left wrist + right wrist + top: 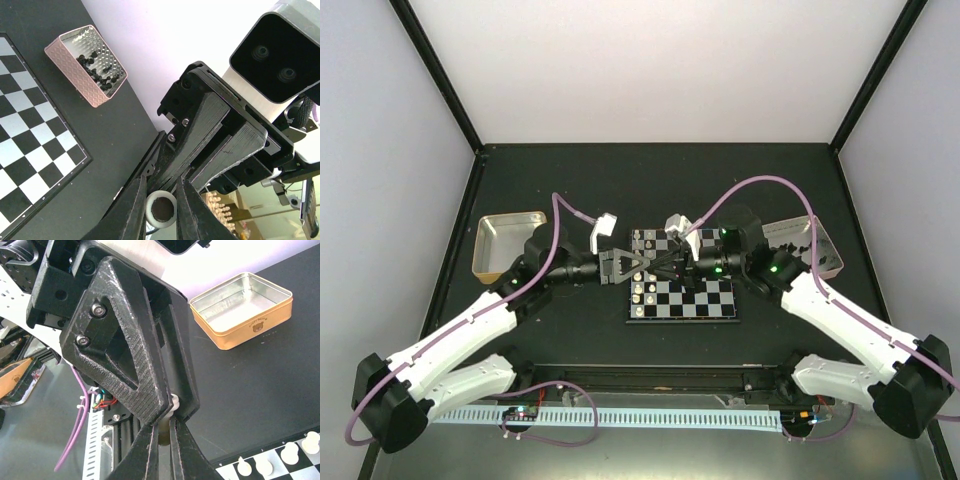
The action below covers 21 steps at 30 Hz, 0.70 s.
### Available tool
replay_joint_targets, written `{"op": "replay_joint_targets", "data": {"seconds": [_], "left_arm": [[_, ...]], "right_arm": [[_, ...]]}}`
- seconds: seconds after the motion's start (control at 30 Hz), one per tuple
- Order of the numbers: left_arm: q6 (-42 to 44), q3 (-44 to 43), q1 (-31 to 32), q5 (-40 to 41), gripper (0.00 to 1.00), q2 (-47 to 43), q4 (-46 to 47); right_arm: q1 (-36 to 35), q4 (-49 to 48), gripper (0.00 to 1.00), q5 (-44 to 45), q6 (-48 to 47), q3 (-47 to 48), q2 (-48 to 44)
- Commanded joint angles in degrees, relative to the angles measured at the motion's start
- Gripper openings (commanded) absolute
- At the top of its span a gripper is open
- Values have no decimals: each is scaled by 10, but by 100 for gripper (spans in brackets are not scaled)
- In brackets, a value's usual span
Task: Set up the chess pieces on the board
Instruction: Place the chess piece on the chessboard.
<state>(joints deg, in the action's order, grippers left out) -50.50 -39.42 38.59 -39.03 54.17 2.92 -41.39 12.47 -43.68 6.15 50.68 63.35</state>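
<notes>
Above the board's (pixel 715 300) left half both grippers meet tip to tip on one cream-white chess piece. In the left wrist view the left gripper (pixel 162 192) has both fingers pressed against the piece's round base (pixel 161 209). From the right wrist, the right gripper (pixel 167 422) is shut on the same piece (pixel 174 403), whose other end sits in the left arm's fingers. Seen from the top, the left gripper (pixel 650 265) and right gripper (pixel 672 265) hide the piece. Other white pieces (pixel 642 292) stand on the board's left columns.
A gold metal tin (pixel 507 240) with nothing in it sits left of the board. On the right lies a pinkish tray (pixel 67 60) holding several black pieces (pixel 100 70). White pieces (pixel 262 465) stand along the board edge (pixel 295 472) below the right gripper.
</notes>
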Motion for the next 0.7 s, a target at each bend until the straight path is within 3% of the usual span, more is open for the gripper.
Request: {"op": "replay_joint_targets", "data": {"seconds": [0.0,0.13,0.23,0.3,0.4,0.47,0.67], "left_arm": [[1,-21,-2,-3,3,7,-4],[-6,-22,-2,-3,2,1,9],[-19,-18,-2,9,2,-11,41],[-32,-15,-2,25,2,-22,62],[-59,-6,-3,53,2,-36,107],[-82,4,-3,65,2,-42,144],[-113,19,-3,87,1,-45,191]], "right_arm": [[-5,-43,1,4,24,8,-15],[-6,-114,12,3,104,-17,-37],[-5,-207,34,17,218,-50,-52],[-5,-306,43,49,337,-90,-60],[-6,-542,45,78,524,-166,-48],[-10,-647,45,100,624,-199,-26],[-24,-709,47,131,690,-209,-9]]}}
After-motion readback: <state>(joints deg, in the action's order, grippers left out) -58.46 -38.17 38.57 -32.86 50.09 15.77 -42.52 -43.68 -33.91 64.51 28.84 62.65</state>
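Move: Both grippers pinch the same white chess piece in mid-air, the right hand reaching it from the right, about 1 cm from the piece's middle. For the left hand, the chessboard's centre is some 7 cm to the right and 26 cm below, neither ahead nor back. The set-up white pieces stand almost straight beneath it, around 25 cm down, roughly 1 cm ahead and 1 cm left. The right opens off the white piece, tilting up, while the left keeps it and rises about 6 cm. ##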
